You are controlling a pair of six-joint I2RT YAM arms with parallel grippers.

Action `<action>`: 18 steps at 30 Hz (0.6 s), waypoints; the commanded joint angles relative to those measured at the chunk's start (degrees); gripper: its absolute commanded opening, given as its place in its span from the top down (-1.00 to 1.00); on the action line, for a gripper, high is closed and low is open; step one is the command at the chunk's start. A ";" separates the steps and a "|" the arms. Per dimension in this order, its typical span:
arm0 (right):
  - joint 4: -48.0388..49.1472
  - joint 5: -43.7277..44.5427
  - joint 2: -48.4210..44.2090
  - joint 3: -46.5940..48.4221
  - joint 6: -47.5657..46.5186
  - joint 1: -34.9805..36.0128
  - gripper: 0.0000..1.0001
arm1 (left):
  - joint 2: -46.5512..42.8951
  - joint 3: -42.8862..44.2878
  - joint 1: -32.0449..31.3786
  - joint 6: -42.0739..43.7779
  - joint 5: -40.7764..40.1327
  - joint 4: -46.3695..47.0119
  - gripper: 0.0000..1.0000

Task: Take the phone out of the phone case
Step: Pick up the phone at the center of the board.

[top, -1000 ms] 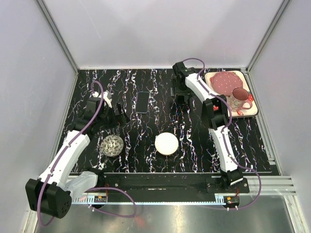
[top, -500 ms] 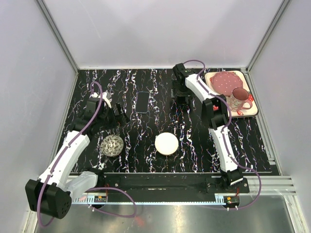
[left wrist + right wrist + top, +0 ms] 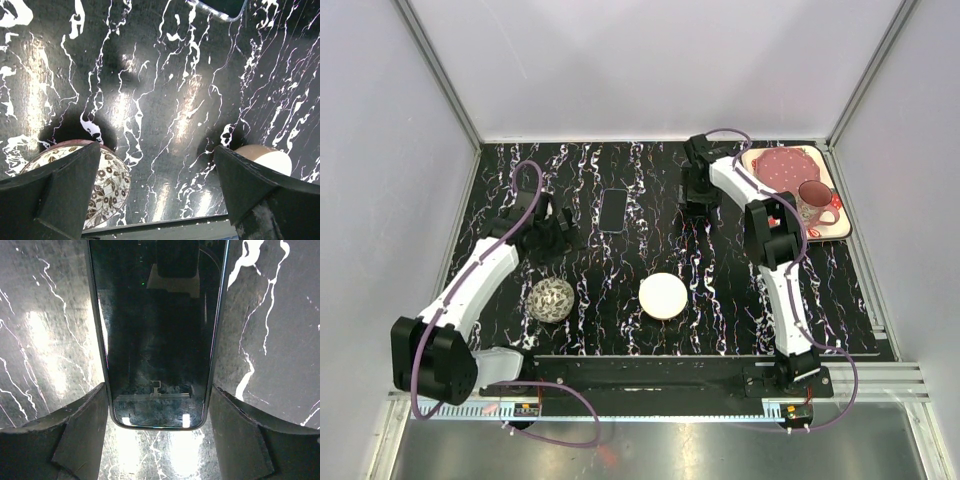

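Observation:
A glossy dark phone (image 3: 157, 330) lies flat on the black marbled table. My right gripper (image 3: 159, 390) straddles its near end, and each finger (image 3: 75, 435) presses against a long edge. From above, that gripper (image 3: 700, 195) is at the back centre and hides the phone. A dark rectangle with a bluish-grey rim, apparently the phone case (image 3: 613, 210), lies apart to the left. I cannot tell whether it holds anything. My left gripper (image 3: 556, 240) hovers open over bare table (image 3: 157, 200), left of the case.
A patterned round bowl (image 3: 552, 299) and a white disc (image 3: 663, 296) sit on the near half; both show beside the left fingers. A tray (image 3: 840, 232) at the back right carries a pink plate (image 3: 782, 168) and a mug (image 3: 812, 203).
The right fingers have closed in onto the phone's edges and that arm has shifted slightly right. The left arm has swung and its wrist has turned; its jaws stay wide.

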 commanded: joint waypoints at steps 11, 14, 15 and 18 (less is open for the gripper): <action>14.65 -19.31 -22.49 -29.56 6.31 0.28 0.09 | 7.60 5.84 0.40 -19.30 19.83 20.51 -0.98; 17.99 -26.42 -25.39 -33.96 7.45 0.28 0.08 | 10.06 5.57 0.40 -20.72 18.87 23.68 -0.98; 18.79 -27.58 -25.92 -34.94 7.89 0.28 0.08 | 11.20 6.10 0.49 -19.24 19.04 23.78 -0.98; 21.70 -31.80 -28.29 -37.66 10.26 0.19 0.08 | 17.61 11.62 0.23 -13.62 20.36 20.11 -0.98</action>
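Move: The right fingers, open almost to a phone's width, already hold the phone near its near end; its middle lies about 5 cm ahead at their height. The other phone sits some 25 cm to this hand's left, level with it, and the white bowl about 27 cm back and 10 cm left. From the left hand, empty, the held phone is roughly 28 cm ahead, 32 cm right and 12 cm below; the other phone is about 23 cm ahead, 6 cm right. Back towards its base, the right hand draws the pinched phone about 10 cm, low at first, then veering a little left and up as it rolls some 20 degrees to swing its fingertips left. The wide-open left hand arcs forward and right towards the phone, rising then starting to sink, its fingertips swinging right. ##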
